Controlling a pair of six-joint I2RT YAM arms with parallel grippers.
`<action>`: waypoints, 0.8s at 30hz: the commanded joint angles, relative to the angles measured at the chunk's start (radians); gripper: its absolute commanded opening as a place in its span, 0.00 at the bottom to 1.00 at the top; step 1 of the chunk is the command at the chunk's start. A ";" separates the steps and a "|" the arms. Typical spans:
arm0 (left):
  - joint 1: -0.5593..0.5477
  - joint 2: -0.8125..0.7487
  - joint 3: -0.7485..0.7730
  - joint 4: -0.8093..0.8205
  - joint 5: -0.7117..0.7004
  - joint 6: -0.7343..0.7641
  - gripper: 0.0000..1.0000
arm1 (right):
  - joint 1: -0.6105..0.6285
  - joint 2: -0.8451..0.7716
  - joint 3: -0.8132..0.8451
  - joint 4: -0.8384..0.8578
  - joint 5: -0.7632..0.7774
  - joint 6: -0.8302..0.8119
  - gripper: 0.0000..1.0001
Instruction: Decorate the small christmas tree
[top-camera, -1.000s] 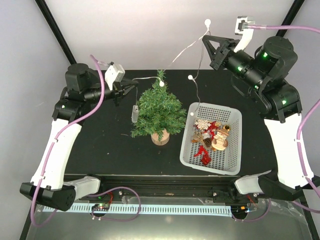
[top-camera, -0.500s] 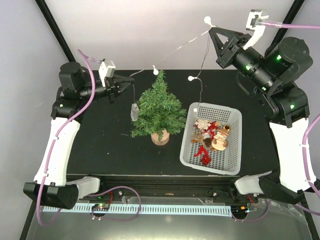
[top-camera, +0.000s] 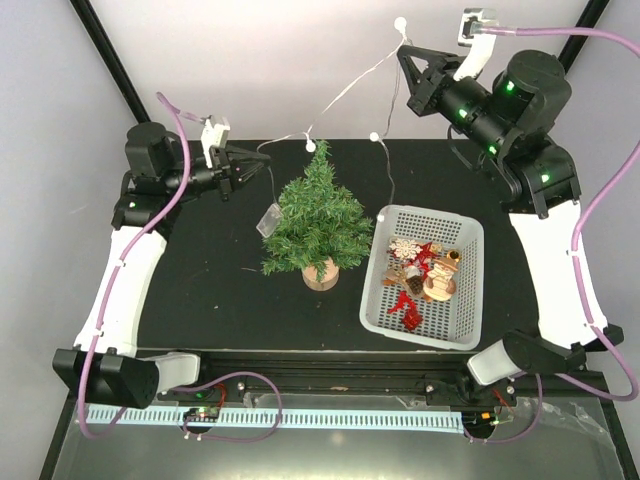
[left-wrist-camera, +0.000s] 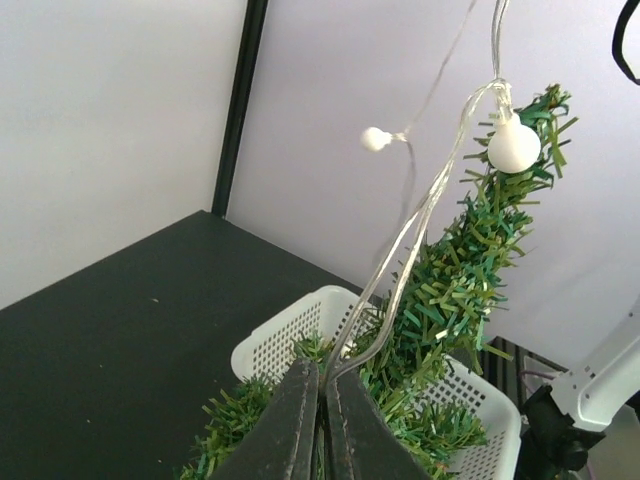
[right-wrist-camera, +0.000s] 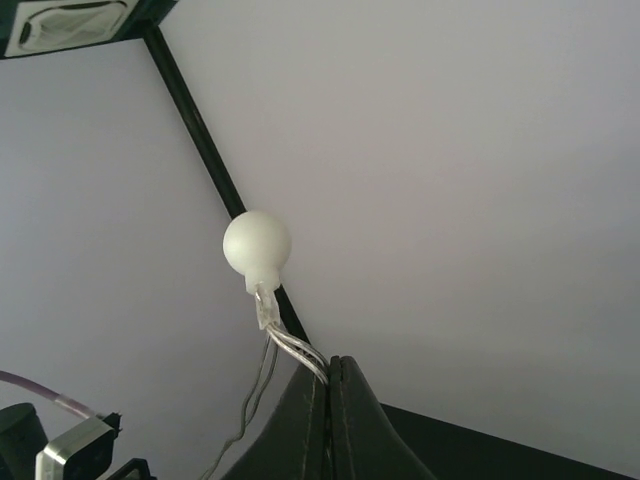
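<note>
The small christmas tree (top-camera: 318, 220) stands on its wooden disc (top-camera: 320, 275) mid-table. A string of lights (top-camera: 350, 92) stretches above it between both grippers. My left gripper (top-camera: 262, 160) is shut on the wire left of the treetop, with one white bulb (top-camera: 310, 146) beside the tip. My right gripper (top-camera: 404, 46) is shut on the wire high at the back right, just under another bulb (top-camera: 401, 22). In the left wrist view the left gripper (left-wrist-camera: 322, 370) pinches the wire below the bulb (left-wrist-camera: 514, 147) at the tree (left-wrist-camera: 450, 290). In the right wrist view the right gripper (right-wrist-camera: 330, 362) clamps the wire under the bulb (right-wrist-camera: 257, 244).
A white basket (top-camera: 375, 310) with several ornaments (top-camera: 425, 272) sits right of the tree. A third bulb (top-camera: 376, 137) hangs on a strand that drops toward the basket. The clear battery box (top-camera: 268, 222) dangles against the tree's left side.
My right gripper has carried its bulb up and to the left. The left gripper shifted slightly sideways with the wire. The battery box has swung in against the tree.
</note>
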 joint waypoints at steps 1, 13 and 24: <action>0.006 0.014 -0.020 0.060 0.052 -0.047 0.02 | 0.005 -0.007 0.004 -0.002 0.063 -0.036 0.01; -0.028 0.044 -0.041 0.080 0.048 -0.053 0.02 | 0.005 -0.107 -0.153 -0.015 0.237 -0.103 0.01; -0.101 0.107 -0.015 0.010 -0.032 0.026 0.02 | 0.005 -0.192 -0.232 -0.022 0.341 -0.123 0.01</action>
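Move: From the left hand, which holds the light string, the tree's middle lies about 9 cm right, 6 cm back and some 17 cm lower; the string's clear box hangs roughly 18 cm below those fingers. From the right hand, gripping the string's far end, the tree's middle is about 12 cm left, 9 cm back and 35 cm lower, and the basket's is some 13 cm right, 10 cm back and nearly 60 cm down. Rightward and down go both hands, each keeping its pinch on the light string stretched past the treetop. The right hand carries its bulb end about 5 cm out to the basket's side and some 4 cm lower, turning clockwise roughly 15 degrees; the left sinks about 3 cm from the start, then also works nearly 3 cm right towards the tree. ##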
